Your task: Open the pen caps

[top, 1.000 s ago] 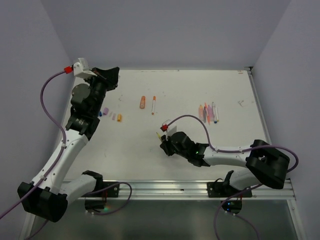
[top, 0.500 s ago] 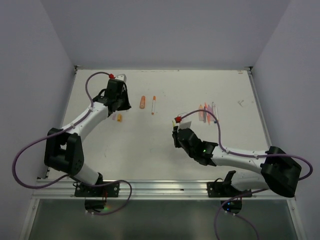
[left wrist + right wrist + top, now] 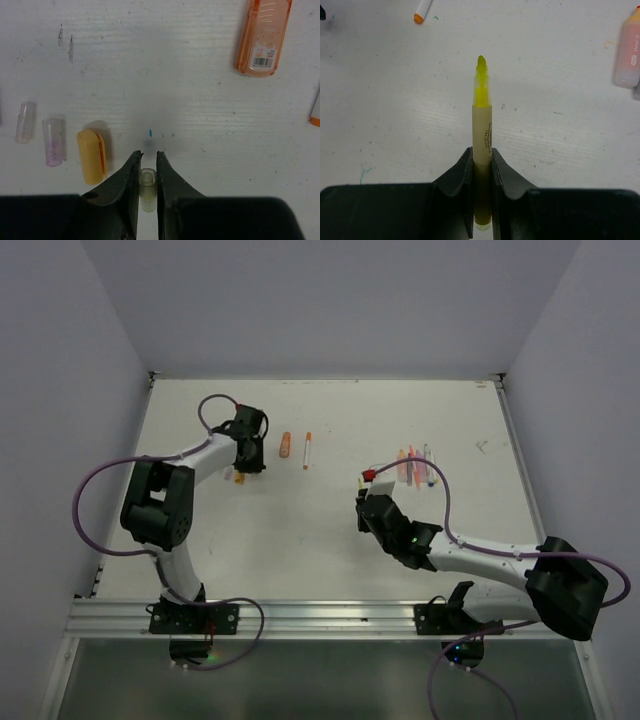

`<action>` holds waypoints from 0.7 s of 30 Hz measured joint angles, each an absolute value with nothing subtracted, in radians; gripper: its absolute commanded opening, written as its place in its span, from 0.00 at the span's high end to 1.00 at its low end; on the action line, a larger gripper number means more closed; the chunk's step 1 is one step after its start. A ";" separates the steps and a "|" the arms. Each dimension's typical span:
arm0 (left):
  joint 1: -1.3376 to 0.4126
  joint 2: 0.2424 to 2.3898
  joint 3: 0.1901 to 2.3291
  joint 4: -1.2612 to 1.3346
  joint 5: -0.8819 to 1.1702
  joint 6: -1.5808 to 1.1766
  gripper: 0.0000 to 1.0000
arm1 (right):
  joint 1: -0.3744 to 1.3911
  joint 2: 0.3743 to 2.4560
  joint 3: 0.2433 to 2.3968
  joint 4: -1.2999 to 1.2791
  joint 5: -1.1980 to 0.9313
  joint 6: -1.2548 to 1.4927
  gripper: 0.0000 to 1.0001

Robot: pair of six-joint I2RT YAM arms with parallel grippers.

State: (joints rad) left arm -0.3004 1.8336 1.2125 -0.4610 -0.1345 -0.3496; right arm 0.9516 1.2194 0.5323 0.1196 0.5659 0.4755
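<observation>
In the left wrist view my left gripper (image 3: 148,155) is shut on a small pale yellow pen cap (image 3: 148,189), held low over the table. Just left of it lie loose pen caps: an orange-yellow one (image 3: 91,156), a lilac one (image 3: 54,141) and a clear one (image 3: 25,122). My right gripper (image 3: 481,152) is shut on a yellow pen (image 3: 482,130) whose bare tip (image 3: 481,62) points away from the jaws. In the top view the left gripper (image 3: 247,462) is at the back left and the right gripper (image 3: 365,498) is near the middle.
An orange highlighter (image 3: 286,445) and a white pen with orange ends (image 3: 307,450) lie right of the left gripper. A bunch of several pens (image 3: 417,466) lies beyond the right gripper, and a pink highlighter (image 3: 630,50) shows among them. Purple cables loop over both arms.
The left arm has come straight down to the row of caps, cap still in its jaws. The right gripper has moved right and away with the yellow pen.
</observation>
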 measured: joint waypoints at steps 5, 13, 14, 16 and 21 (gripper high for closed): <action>-0.300 1.876 1.222 -0.460 -0.163 -0.347 0.80 | 0.945 1.220 0.532 0.119 0.564 0.479 1.00; -0.300 1.900 1.229 -0.457 -0.211 -0.345 0.68 | 0.934 1.224 0.532 0.120 0.558 0.480 1.00; -0.300 1.901 1.229 -0.458 -0.215 -0.344 0.67 | 0.933 1.224 0.532 0.120 0.558 0.480 1.00; -0.300 1.901 1.230 -0.457 -0.220 -0.343 0.64 | 0.930 1.224 0.532 0.120 0.558 0.480 1.00; -0.300 1.900 1.231 -0.457 -0.218 -0.344 0.60 | 0.918 1.224 0.532 0.118 0.557 0.480 1.00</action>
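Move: Just beneath the left hand, about 1 cm to its left and 2 cm down, is the bare spot for the clear highlighter cap it holds. The yellow-orange cap lies about 5 cm left and 1 cm ahead of that hand, the pinkish clear cap 8 cm left and 2 ahead; the orange bottle is some 8 cm right and 9 ahead. From the right hand the spot is roughly 28 cm left and 7 ahead. Lowering the clear cap the last 2 cm or so to the table, the left hand eases about 1.5 cm left, towards the yellow-orange cap, then stops with hardly any turn. Its fingers start spreading on the way down and go on at table height to over twice their gap, letting go of the cap and staying down around it. ##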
